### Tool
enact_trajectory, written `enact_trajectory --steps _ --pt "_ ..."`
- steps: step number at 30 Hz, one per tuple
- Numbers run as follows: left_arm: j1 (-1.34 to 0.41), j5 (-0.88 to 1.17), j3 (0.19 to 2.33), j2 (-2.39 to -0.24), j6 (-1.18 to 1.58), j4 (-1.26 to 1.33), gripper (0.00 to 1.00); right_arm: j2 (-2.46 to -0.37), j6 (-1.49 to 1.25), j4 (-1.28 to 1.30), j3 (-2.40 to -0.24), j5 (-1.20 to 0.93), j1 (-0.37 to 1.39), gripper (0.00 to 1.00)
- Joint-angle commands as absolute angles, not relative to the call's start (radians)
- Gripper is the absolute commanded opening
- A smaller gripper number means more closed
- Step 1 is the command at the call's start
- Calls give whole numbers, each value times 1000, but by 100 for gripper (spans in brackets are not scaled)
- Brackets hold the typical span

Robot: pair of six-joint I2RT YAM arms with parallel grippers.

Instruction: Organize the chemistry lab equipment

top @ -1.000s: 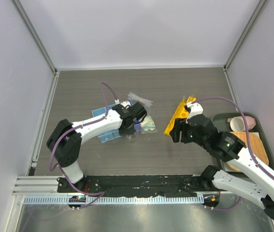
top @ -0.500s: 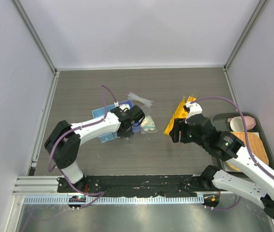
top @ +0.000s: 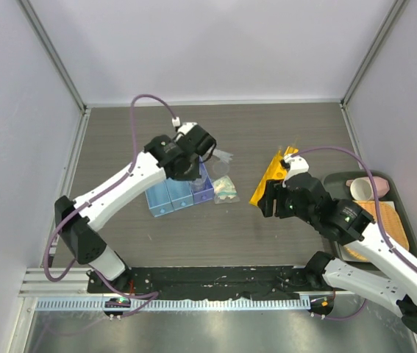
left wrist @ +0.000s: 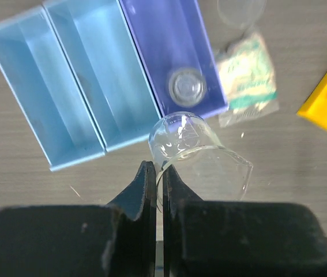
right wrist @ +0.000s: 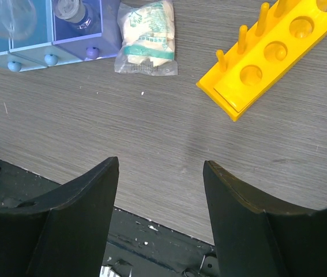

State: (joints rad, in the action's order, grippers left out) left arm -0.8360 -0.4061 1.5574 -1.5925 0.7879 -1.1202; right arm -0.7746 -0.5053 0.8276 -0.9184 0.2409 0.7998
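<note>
My left gripper (top: pixel 198 156) (left wrist: pixel 156 167) is shut on the rim of a tiny clear beaker (left wrist: pixel 193 145) and holds it in the air above the blue three-compartment organizer (top: pixel 171 195) (left wrist: pixel 65 86). The organizer's purple compartment (left wrist: pixel 157 40) holds a small clear round item (left wrist: pixel 187 85). A packet with green-beige contents (top: pixel 225 190) (left wrist: pixel 247 75) (right wrist: pixel 147 39) lies just right of the organizer. The long yellow rack (top: pixel 273 176) (right wrist: pixel 278 52) lies further right. My right gripper (top: pixel 267 200) (right wrist: pixel 160 164) is open and empty, high over bare table near the rack's near end.
Thin clear tubes (top: pixel 219 154) lie behind the packet. A dark tray (top: pixel 340 179) at the right holds a pink cup (top: pixel 360 189) and an orange woven mat (top: pixel 385 220). Walls enclose the table on the left, back and right.
My left arm has risen and swung back from low beside the purple compartment and packet, lifting the beaker with it. The right arm has not moved.
</note>
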Motion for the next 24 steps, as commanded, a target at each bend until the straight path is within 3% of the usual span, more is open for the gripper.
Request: enact_trajectory --steps 1,8,17,24 --pt "-756 -460 1678 -1609 684 -1181 0 -767 -517 825 -971 239 805 66" --pt "-568 -338 1741 -1678 621 -1089 0 -753 -518 841 -973 242 805 66" --pt "-555 -307 1925 -1911 604 -1058 0 -762 -508 838 -982 258 805 66" --pt "-548 -302 1919 -1993 655 -1011 0 -742 -506 842 -971 268 805 66"
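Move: The left hand already holds the beaker by its rim, and its goal, the free far end of the purple compartment, lies about 14 cm ahead, 2 cm left and 18 cm below. The small bottle in that compartment stands some 7 cm ahead, straight in line, 16 cm down. The bag lies about 5 cm ahead and 9 cm right, the funnel 12 cm ahead and 7 cm right, both some 20 cm down. From the idle right hand that far end is roughly 21 cm ahead, 26 cm left, 18 cm below. Keeping its shut pinch on the beaker's rim, the left hand carries it about 13 cm forward, over the bottle to the free far end of the purple compartment, climbing some 3 cm at first and bowing out to the left by about 6 cm before swinging most of that back to the right. From the top of the rise it sinks some 7 cm towards the compartment, slowing near the end, with the wrist turned only slightly counter-clockwise and the fingers still pointing down and forward. ##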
